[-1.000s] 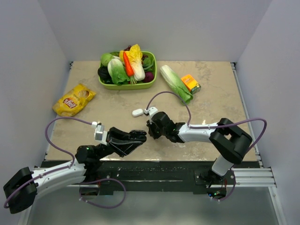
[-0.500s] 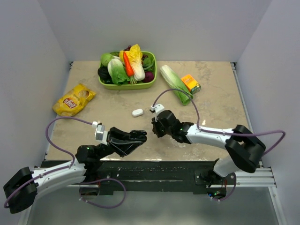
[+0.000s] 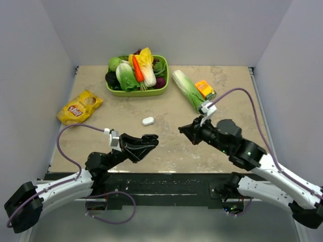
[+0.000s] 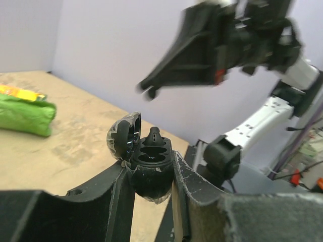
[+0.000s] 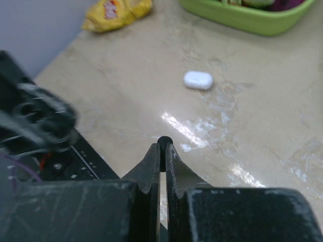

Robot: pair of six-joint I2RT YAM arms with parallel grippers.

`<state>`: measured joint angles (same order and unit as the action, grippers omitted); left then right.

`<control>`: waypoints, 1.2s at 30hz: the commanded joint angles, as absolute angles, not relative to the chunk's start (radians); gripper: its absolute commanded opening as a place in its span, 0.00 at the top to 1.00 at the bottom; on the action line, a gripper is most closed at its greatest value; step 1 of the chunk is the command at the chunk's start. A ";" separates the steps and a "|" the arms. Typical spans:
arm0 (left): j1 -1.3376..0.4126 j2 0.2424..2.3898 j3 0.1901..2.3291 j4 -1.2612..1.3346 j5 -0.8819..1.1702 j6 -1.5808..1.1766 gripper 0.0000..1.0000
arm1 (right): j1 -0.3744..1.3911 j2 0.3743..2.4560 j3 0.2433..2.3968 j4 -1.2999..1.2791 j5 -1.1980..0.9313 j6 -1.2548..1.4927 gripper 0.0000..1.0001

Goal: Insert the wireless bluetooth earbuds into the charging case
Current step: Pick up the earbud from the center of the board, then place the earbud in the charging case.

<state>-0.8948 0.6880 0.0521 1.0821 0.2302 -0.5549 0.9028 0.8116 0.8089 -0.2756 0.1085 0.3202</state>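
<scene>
My left gripper (image 4: 151, 174) is shut on a black charging case (image 4: 151, 156), held above the table's front edge (image 3: 146, 144). The case's lid (image 4: 122, 136) stands open to the left. One black earbud (image 4: 155, 134) sits upright in the far slot, and the near slot looks empty. My right gripper (image 5: 163, 149) is shut, pinching a tiny black earbud (image 5: 164, 141) at its fingertips. In the top view it hangs over the table (image 3: 184, 129), to the right of the case and apart from it. The left wrist view shows it blurred above the case (image 4: 150, 91).
A small white oval case (image 3: 148, 121) lies shut mid-table, also in the right wrist view (image 5: 198, 80). At the back stand a green basket (image 3: 136, 93) of vegetables, a loose cabbage (image 3: 189, 91) and an orange carton (image 3: 205, 89). A yellow chip bag (image 3: 79, 107) lies left.
My right arm has lifted from the table and moved a little to the right, its gripper staying shut. The left gripper with the case has shifted slightly.
</scene>
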 commanded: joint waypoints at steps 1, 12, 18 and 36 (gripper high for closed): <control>-0.825 0.710 -0.014 1.078 0.259 -0.520 1.00 | 0.902 0.703 0.925 -0.379 -0.018 0.293 1.00; -0.813 0.946 0.080 1.304 0.610 -0.595 1.00 | 0.904 0.739 0.963 -0.341 -0.641 0.298 1.00; -0.816 1.104 0.107 1.530 0.745 -0.719 1.00 | 0.905 0.787 0.949 -0.351 -0.677 0.269 1.00; -0.879 1.108 0.114 1.634 0.775 -0.615 1.00 | 1.011 0.917 0.927 -0.334 -0.552 0.232 1.00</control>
<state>-0.8463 1.1580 0.1013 1.2694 0.7734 -0.7132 1.0000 0.9112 0.9394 -0.3981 -0.5709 0.2413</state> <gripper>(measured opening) 0.348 0.026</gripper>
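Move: The right hand, already carrying the black earbud, has the open black charging case in the left gripper about 13 cm to its left, some 4 cm back and roughly level with it. The small white case lies on the table about 18 cm ahead of the right hand, 15 cm to its left and 22 cm below. From the left hand, the earbud in the right gripper is about 13 cm to the right and 4 cm ahead, near its own height. Back by about 13 cm and some 6 cm to the left, the right hand carries its earbud towards the charging case, arching up nearly 10 cm and sinking again while swinging counter-clockwise until its fingers point left. After a brief nudge forward, the left hand brings the case down, back and to the right, turning clockwise and dipping its fingertips; both keep their grip. ##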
